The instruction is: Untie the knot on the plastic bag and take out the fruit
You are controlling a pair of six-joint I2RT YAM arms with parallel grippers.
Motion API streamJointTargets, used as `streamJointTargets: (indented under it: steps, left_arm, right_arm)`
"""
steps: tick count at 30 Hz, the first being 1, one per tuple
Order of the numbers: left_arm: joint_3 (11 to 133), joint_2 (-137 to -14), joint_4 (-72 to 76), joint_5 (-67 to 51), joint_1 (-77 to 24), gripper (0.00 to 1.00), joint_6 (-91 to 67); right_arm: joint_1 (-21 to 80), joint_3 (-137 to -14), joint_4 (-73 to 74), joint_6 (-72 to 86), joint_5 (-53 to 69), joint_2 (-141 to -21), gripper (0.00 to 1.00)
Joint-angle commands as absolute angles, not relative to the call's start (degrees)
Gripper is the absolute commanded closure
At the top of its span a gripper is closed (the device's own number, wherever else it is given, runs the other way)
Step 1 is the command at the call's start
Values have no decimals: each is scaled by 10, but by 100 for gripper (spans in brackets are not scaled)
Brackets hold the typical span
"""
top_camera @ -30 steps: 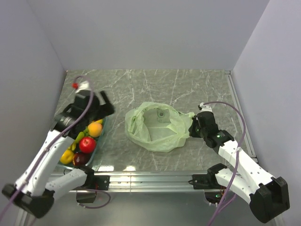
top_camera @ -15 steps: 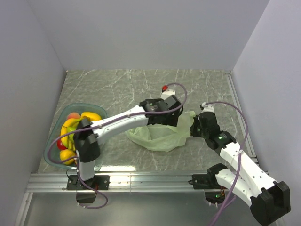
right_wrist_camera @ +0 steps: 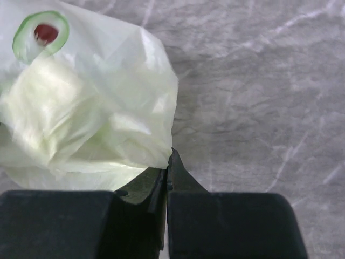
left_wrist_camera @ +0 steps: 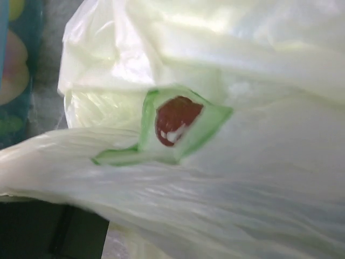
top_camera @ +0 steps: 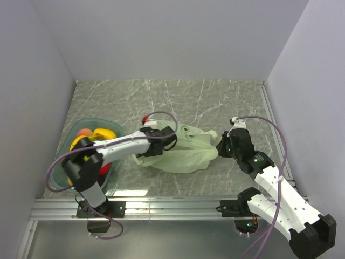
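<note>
The pale-green plastic bag (top_camera: pixel 186 154) lies crumpled and flattened at mid-table. No knot shows on it. My left gripper (top_camera: pixel 161 141) is at the bag's left edge. In the left wrist view, bag film (left_wrist_camera: pixel 226 178) fills the picture and hides the fingers. A green-rimmed round spot with red in it (left_wrist_camera: pixel 177 120) marks the bag. My right gripper (right_wrist_camera: pixel 171 156) is shut, pinching the bag's right corner (top_camera: pixel 215 141). The fruit sits in the teal tray (top_camera: pixel 99 122) at the left: yellow bananas (top_camera: pixel 99 135) and a red piece (top_camera: pixel 105 170).
The left arm's links stretch from its base across the tray toward the bag. Grey walls stand on three sides, and a metal rail (top_camera: pixel 172 206) runs along the near edge. Marbled tabletop (top_camera: pixel 178 97) lies behind the bag.
My left arm swung from the tray across to the bag, then drew back to the bag's left edge. The bag's open mouth has collapsed flat. The right arm has held still.
</note>
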State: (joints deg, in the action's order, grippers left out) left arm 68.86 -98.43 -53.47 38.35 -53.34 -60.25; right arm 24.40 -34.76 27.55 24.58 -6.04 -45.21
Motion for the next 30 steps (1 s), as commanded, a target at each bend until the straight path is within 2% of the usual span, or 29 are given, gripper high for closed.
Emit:
streamJointTargets:
  steps: [1,6,8,12,14,18,19,20,21,22,30]
  left_arm:
    - [616,-901,-464,342,-489,29,-641]
    - [512,-855,-303,235,-448,26,-614]
    - [489,-853,-252,204,-447,21,-595]
    - [463,-848,-175,154,-447,15,-561]
    - [452,-846,-142,134,-447,15,-536]
    - [434,-813,-39,19,-452,22,-470]
    - [432,-803,-22,-12,-454,19,-458]
    - [436,-794,-25,-22,-460,15,-452]
    - [441,-778,-35,-25,-462,4,-446]
    - [458,-769,-76,-3,-466,1,-445]
    - [558,-708,-266,151,-518,1,-474]
  right_arm:
    - [251,-378,285,241,-69,-441,100]
    - [257,-373,281,245,-61,-446,100]
    - [261,-369,280,246,-57,-446,100]
    - [263,-359,266,252,-34,-448,100]
    - [264,-354,262,255,-28,-452,100]
    - [263,-349,257,258,-24,-453,100]
    - [263,-348,256,257,-24,-454,100]
    - [263,-348,256,255,-25,-452,100]
    - [264,-349,259,254,-27,-452,100]
    - [263,-350,261,252,-32,-452,100]
    - [263,-357,265,246,-50,-454,100]
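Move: The left hand is among the film at the plastic bag's left end; the bag's middle lies about 9 cm to its right, roughly 1 cm nearer the base and some 3 cm lower. The fruit bowl's middle is about 24 cm to its left and 3 cm back. From the right hand, which already grips the bag's right corner, the bag's middle lies some 15 cm left, 1 cm back and 9 cm below. Left hand dips in the bag, then swings right and rises some 12 cm, opening wide; right keeps pinching. ##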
